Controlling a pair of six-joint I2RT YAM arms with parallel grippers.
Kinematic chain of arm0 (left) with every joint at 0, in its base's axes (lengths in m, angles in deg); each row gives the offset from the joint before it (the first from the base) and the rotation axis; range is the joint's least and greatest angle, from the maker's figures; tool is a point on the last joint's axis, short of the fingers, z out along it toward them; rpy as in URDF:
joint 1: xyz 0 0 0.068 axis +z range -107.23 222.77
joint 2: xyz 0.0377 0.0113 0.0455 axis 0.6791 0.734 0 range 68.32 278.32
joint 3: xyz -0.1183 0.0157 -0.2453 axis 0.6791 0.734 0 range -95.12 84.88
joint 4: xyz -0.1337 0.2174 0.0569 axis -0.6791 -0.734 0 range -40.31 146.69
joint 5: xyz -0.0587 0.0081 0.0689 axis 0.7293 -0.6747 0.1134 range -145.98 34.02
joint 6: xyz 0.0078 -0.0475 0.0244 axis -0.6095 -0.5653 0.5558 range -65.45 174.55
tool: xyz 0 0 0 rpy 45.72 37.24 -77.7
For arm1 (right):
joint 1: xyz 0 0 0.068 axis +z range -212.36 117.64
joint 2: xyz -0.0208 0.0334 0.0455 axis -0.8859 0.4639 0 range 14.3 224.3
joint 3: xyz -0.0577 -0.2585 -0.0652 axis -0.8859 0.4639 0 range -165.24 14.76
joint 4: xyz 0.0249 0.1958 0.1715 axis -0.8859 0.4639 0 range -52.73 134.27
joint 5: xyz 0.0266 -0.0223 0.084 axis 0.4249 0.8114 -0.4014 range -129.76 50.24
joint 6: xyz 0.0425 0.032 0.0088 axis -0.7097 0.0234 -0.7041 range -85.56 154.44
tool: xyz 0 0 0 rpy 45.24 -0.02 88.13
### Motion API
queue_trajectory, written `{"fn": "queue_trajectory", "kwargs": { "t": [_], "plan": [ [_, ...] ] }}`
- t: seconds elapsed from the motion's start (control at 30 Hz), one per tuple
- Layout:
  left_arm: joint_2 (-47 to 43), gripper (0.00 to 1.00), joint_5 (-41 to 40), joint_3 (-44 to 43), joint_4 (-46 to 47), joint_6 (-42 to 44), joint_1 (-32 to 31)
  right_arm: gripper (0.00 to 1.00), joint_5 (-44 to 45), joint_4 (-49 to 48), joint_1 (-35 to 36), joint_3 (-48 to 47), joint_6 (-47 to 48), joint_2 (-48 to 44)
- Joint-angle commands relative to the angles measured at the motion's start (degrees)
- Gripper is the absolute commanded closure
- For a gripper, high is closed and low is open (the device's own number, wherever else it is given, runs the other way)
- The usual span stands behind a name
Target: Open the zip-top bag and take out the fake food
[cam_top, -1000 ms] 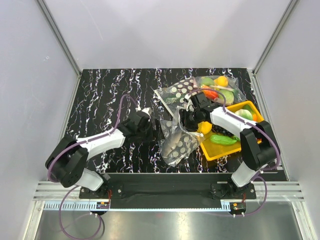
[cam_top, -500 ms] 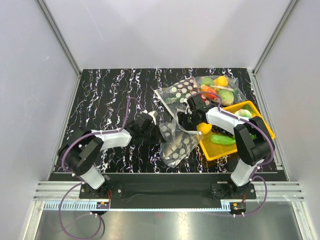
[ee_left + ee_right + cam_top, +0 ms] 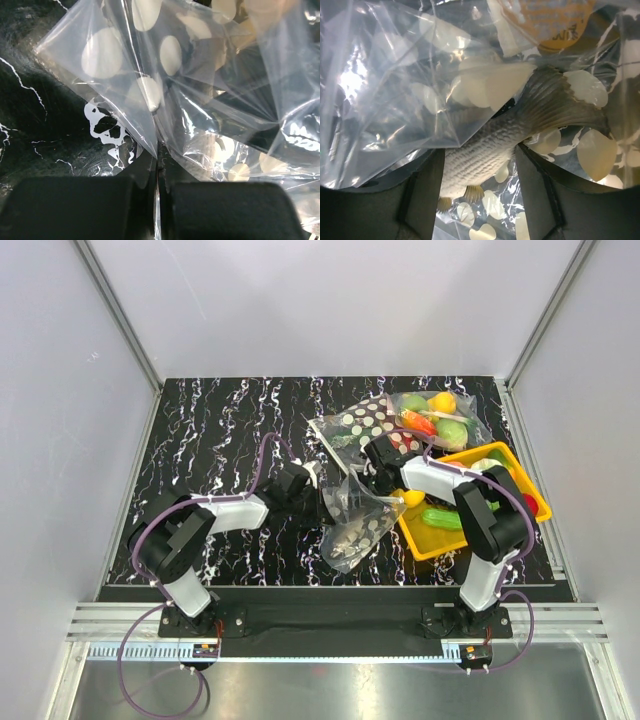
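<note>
The zip-top bag (image 3: 356, 523), clear plastic with white dots, lies crumpled at the table's middle front. My left gripper (image 3: 322, 492) is at its left edge. In the left wrist view the gripper (image 3: 157, 152) is shut on a fold of the bag's film (image 3: 150, 115). My right gripper (image 3: 373, 478) is at the bag's upper right. In the right wrist view it (image 3: 479, 152) stands open, with a silver-grey fish (image 3: 492, 145) lying between its fingers (image 3: 427, 195) under the bag's plastic. The fish reaches across to both fingers. A yellow lemon-like piece (image 3: 411, 497) sits by the tray's left edge.
A yellow tray (image 3: 505, 454) at the right holds a green cucumber (image 3: 443, 519) and other toys. Behind my right gripper lie a dark polka-dot bag (image 3: 360, 423) and a clear bag of coloured toy food (image 3: 440, 415). The table is black marble-patterned (image 3: 220, 430), with walls on three sides.
My left gripper moved right to the bag's edge and shut on the film. My right gripper opened wider and drew slightly back; the bag's upper part rose between them.
</note>
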Motion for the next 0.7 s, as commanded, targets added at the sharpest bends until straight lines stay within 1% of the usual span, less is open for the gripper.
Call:
{"fn": "queue_trajectory", "kwargs": {
  "t": [0.0, 0.13, 0.23, 0.27, 0.3, 0.47, 0.67],
  "plan": [
    [0.12, 1.00, 1.28, -2.40, 2.94, 1.10, -0.11, 0.37, 1.03, 1.52, 0.98, -0.52, -0.37, 2.71],
    [-0.31, 1.00, 1.10, -2.40, 2.85, 1.36, -0.02, 0.72, 1.47, 2.40, 1.07, -1.22, 0.07, 3.77],
    [-1.45, 1.00, -0.47, -2.40, 1.80, 1.98, -0.02, 0.88, 1.55, 3.28, 1.16, -2.19, 0.42, 3.77],
    [-1.81, 1.00, -0.83, -2.40, 1.28, 2.41, -0.02, 0.97, 1.64, 3.89, 1.07, -2.80, 0.59, 3.51],
    [-2.07, 1.00, -1.36, -2.40, 0.14, 2.68, -0.02, 1.00, 1.90, 4.33, 1.16, -3.24, 0.51, 3.24],
    [-4.27, 1.00, -5.84, -2.31, -4.08, 3.82, 0.42, 1.00, 3.04, 7.49, 1.07, -6.66, 1.12, -0.44],
    [-7.70, 1.00, -10.67, -1.08, -7.78, 4.61, 0.94, 1.00, 6.82, 11.27, 0.55, -10.53, 1.83, -5.71]
  ]
}}
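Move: The fake fish lies inside the dotted bag, under and partly between the right hand's open fingers. Its middle is about 3 cm back and 5 cm to the left, a centimetre lower. The lemon in the tray sits level, some 9 cm to the right, and the green cucumber about 16 cm right and 5 cm back. From the left hand, already pinching the bag, the fish lies some 2 cm ahead, 6 cm right and 2 cm lower. The right fingers shut all the way down by the fish, taking bag film between the tips rather than the fish's body, while the hand dips under a centimetre; then it lifts nearly 3 cm. The left hand keeps its pinch on the bag, holds still at first, then draws about 2 cm to the left with a slight rise, pulling the film along. ##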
